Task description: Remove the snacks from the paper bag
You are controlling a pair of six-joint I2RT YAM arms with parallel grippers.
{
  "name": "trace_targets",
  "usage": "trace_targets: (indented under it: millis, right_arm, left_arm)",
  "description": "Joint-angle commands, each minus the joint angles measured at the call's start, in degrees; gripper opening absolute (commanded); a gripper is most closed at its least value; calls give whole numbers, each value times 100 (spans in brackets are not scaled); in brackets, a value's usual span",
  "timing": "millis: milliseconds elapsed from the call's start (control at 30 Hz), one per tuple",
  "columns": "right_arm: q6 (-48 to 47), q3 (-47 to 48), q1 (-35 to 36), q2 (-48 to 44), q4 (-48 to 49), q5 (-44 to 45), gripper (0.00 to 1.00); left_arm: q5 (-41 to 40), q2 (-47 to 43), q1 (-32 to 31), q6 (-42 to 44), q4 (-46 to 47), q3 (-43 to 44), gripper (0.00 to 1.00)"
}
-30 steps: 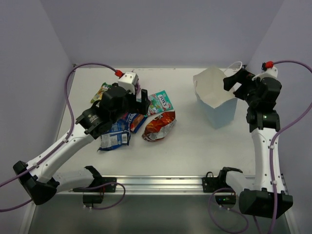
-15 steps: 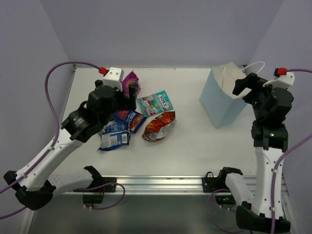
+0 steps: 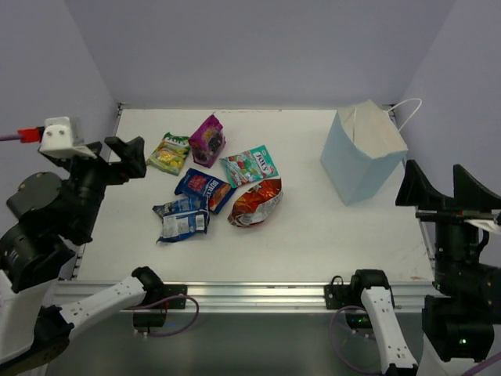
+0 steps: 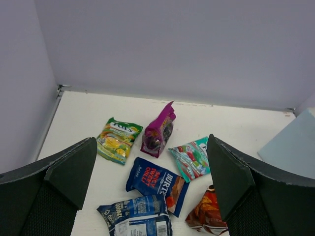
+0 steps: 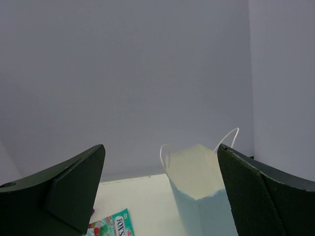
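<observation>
Several snacks lie apart on the table's left half: yellow-green (image 3: 169,153), magenta (image 3: 207,141), teal-white (image 3: 250,165), dark blue (image 3: 203,188), blue-white (image 3: 182,220) and orange-red (image 3: 254,202). The light blue paper bag (image 3: 364,153) stands upright at the back right, mouth up, handles loose. My left gripper (image 3: 109,160) hangs open, high over the table's left edge, well clear of the packets; its wrist view looks down on them, the magenta packet (image 4: 158,130) central. My right gripper (image 3: 441,192) is open and empty, near the right front, facing the bag (image 5: 202,196).
Lilac walls close the table (image 3: 313,227) at the back and both sides. A metal rail (image 3: 258,294) with the arm bases runs along the near edge. Purple cables trail from both arms.
Both arms have drawn back toward the near edge and risen. The left left the packets; the right came off the bag's rim. The bag, tilted before, now stands upright.
</observation>
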Motion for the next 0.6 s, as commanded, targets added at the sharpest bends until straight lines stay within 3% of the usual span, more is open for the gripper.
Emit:
trace_targets:
  millis: [0, 267, 567]
  right_arm:
    - [-260, 24, 226, -408, -41, 243, 99]
    - [-436, -723, 534, -1489, 293, 498, 99]
    - [-331, -1022, 657, -1710, 319, 499, 99]
  left_arm:
    - [-395, -419, -6, 207, -492, 65, 100]
    - [-492, -1201, -6, 67, -782, -251, 100]
    - [-650, -1448, -6, -109, -958, -656, 100]
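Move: From the left hand the orange-red crisp packet lies about 10 cm ahead, 24 to the right; the striped blue packet is some 5 ahead, 2 to the right, and the navy packet 15 ahead, 8 to the right, all roughly 45 below. The empty paper bag stands about 24 cm ahead of the right hand, 2 to its right, its middle some 38 lower; the orange-red packet is 17 ahead of that hand, 30 left, 49 below. Drawing back empty and wide open, both hands leave the work area. The left goes about 6 cm left and 5 back, away from the packets, then sinks some 3 cm. The right pulls back about 7 cm from the paper bag, fingers tipping up some 10 degrees, then sinks about 3 cm and eases forward a centimetre. Neither touches anything. ##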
